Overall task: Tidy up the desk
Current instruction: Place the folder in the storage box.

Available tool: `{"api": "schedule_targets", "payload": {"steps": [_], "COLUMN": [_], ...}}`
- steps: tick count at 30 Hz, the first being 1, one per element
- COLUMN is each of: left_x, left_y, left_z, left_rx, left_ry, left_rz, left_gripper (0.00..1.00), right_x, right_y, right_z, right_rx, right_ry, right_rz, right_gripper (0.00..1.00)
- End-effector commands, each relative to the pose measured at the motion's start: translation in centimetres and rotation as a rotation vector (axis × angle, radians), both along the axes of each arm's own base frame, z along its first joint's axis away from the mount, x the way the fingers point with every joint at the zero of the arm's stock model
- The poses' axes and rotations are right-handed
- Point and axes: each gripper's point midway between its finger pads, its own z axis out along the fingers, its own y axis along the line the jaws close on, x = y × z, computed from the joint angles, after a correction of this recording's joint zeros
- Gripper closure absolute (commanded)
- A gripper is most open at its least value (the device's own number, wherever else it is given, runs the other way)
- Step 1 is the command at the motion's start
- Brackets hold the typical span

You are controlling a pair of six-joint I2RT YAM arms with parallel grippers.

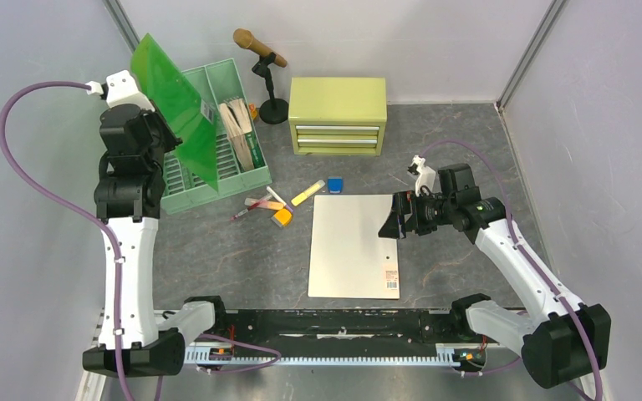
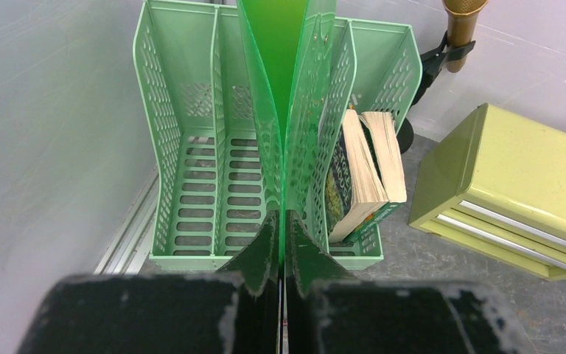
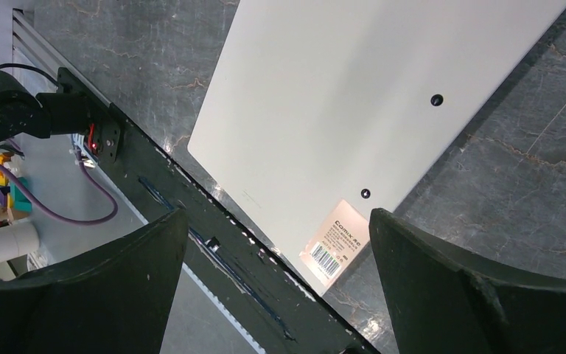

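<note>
A translucent green folder (image 1: pixel 175 104) stands tilted over the pale green file organizer (image 1: pixel 180 196) at the desk's (image 1: pixel 234 259) back left. My left gripper (image 1: pixel 171 138) is shut on the folder's near edge. In the left wrist view the folder (image 2: pixel 280 74) runs edge-on from the gripper (image 2: pixel 283 221) along a middle divider of the organizer (image 2: pixel 184 147). Two books (image 2: pixel 365 169) lean in its right compartment. A white board (image 1: pixel 353 242) lies flat mid-desk. My right gripper (image 1: pixel 390 224) hovers open over its right edge, with nothing between its fingers (image 3: pixel 276 217).
A yellow-green two-drawer cabinet (image 1: pixel 338 113) stands at the back, with a microphone (image 1: pixel 259 48) on a stand to its left. A yellow highlighter (image 1: pixel 308 193), pens (image 1: pixel 259 205) and an orange item (image 1: pixel 282 218) lie between organizer and board, and a small blue square (image 1: pixel 335 184) just behind the board. Pale walls enclose the desk.
</note>
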Motion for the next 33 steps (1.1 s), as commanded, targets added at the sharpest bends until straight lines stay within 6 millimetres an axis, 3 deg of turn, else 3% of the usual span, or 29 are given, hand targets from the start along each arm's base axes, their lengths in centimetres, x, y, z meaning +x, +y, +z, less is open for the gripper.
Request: {"api": "schedule_targets", "payload": {"steps": [1, 33], "left_x": [0.7, 7.4], "left_y": [0.4, -0.2], "left_z": [2.8, 3.0], "left_rx": [-0.008, 0.057], "left_ry": [-0.12, -0.145], "left_rz": [0.033, -0.053], "left_gripper": [0.98, 0.98], "right_x": [0.3, 0.7], "right_y": [0.3, 0.6], "right_z": [0.4, -0.1], "right_rx": [0.024, 0.021], "right_ry": [-0.014, 0.006], "right_rz": [0.008, 0.013], "right_gripper": [0.01, 0.01]}}
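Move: The storage box lies about 17 cm ahead of the left hand and roughly in line with it, perhaps 2 cm left, its middle some 28 cm below. The books in its rightmost slot are about 15 cm ahead, 8 cm right and 28 cm below. The microphone stands some 30 cm ahead, 18 cm right and 28 cm below. From the right hand, the box is about 29 cm ahead, 49 cm left and 4 cm below. Still pinching the green folder upright by its near edge, the left hand carries it about 6 cm forward over the storage box, towards the slots left of the books. It starts almost level and gently, then also sinks some 2.5 cm, fingers shut throughout and the wrist nearly unturned. Whether the folder touches the dividers can't be seen. ##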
